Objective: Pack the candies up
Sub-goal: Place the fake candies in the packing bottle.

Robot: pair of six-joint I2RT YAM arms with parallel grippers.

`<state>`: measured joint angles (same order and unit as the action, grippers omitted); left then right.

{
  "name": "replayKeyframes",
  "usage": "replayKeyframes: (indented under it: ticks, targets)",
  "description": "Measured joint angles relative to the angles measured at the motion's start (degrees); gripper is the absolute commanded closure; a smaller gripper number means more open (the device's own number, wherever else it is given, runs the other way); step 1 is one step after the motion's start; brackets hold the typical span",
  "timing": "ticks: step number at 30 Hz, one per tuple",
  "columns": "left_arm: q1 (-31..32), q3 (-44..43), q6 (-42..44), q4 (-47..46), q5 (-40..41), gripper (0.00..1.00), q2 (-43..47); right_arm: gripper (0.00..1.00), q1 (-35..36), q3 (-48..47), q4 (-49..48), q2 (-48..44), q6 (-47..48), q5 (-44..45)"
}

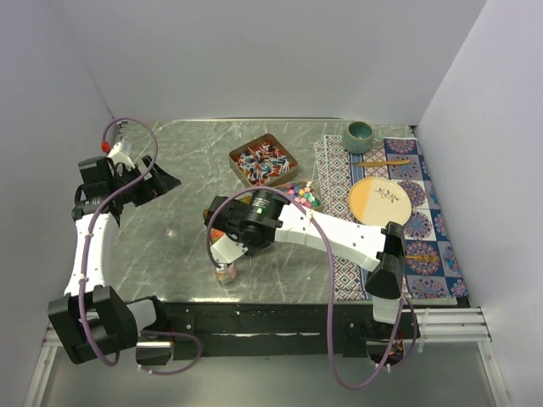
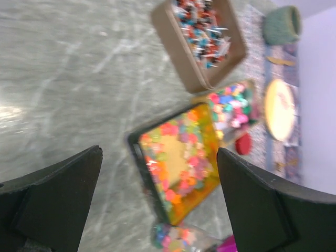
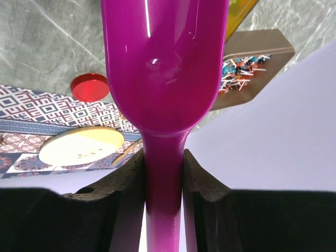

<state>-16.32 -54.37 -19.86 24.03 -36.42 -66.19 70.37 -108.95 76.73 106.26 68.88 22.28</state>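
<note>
The candies lie in three open containers: wrapped pieces in a brown tray (image 1: 263, 159) (image 2: 205, 37), pastel balls (image 1: 301, 197) (image 2: 231, 105) in a light brown box, and jelly bits in a yellow tray (image 2: 178, 163). A small clear jar (image 1: 225, 273) (image 2: 178, 236) on the table holds some mixed candies. My right gripper (image 3: 164, 157) (image 1: 225, 248) is shut on the handle of the purple scoop (image 3: 165, 68), high above the yellow tray. My left gripper (image 2: 159, 152) (image 1: 161, 181) hangs open at the left, apart from the trays and holding nothing.
A red lid (image 2: 243, 143) (image 3: 89, 86) lies beside the pastel balls. On the patterned mat (image 1: 424, 229) at the right stand a green bowl (image 1: 359, 136) and a yellow-and-white plate (image 1: 379, 201). White walls close in the table on three sides.
</note>
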Motion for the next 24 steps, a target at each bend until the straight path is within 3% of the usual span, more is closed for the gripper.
replayKeyframes:
  ticks: [8,10,12,14,16,17,18,24]
  targets:
    - [0.0,-1.0,-5.8,-5.0,-14.0,0.01,-4.3,1.0,-1.8,-5.1,0.2,-0.7,-4.4,-1.9]
    - [0.0,-1.8,-7.1,-7.4,-18.1,0.11,-5.1,1.0,-3.9,-7.7,-0.5,-0.7,-6.6,-3.2]
    - [0.1,-2.7,-8.7,-10.3,-22.1,0.39,-6.1,1.0,-7.0,-9.1,-1.9,-0.7,-8.7,-5.1]
    - [0.6,-4.1,-10.1,-12.9,-25.9,0.74,-7.7,1.0,-10.5,-9.0,-3.9,-0.7,-10.2,-7.2]
    - [1.5,-5.6,-11.6,-14.7,-28.9,0.81,-10.0,1.0,-14.2,-8.5,-6.6,-0.4,-11.5,-9.2]
    - [2.3,-6.3,-11.8,-15.5,-30.6,0.94,-11.5,1.0,-15.7,-8.2,-7.8,-0.2,-12.0,-9.9]
    - [3.2,-7.0,-12.3,-15.8,-31.7,0.99,-13.0,1.0,-17.3,-8.0,-9.1,0.2,-12.5,-11.0]
    - [10.0,-7.8,-11.2,-14.4,-34.9,0.97,-18.9,1.0,-21.2,-8.5,-15.8,4.8,-14.9,-16.9]
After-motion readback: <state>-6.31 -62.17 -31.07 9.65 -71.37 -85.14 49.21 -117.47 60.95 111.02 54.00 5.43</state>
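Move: The scoop in my right hand still has its bowl at the packing bottle's mouth; the bottle is about 10 cm left of that hand, 7 back and 15 below. The fake candies' dark tray lies some 8 cm ahead, 8 left and 20 below, the star-candy box about 15 ahead, 8 right and as low. From my left hand the scoop's bowl is roughly 18 cm right, 15 back and 8 below. I draw the scoop away from the packing bottle and carry it about 12 cm forward across the tray, rising then sinking, rolling its bowl side up some 30 degrees and swinging clockwise, grip kept. My left hand goes about 11 cm right to meet the bowl, rising first and then dipping, turning clockwise and shutting its empty, wide-open fingers until their tips are close beside it. ##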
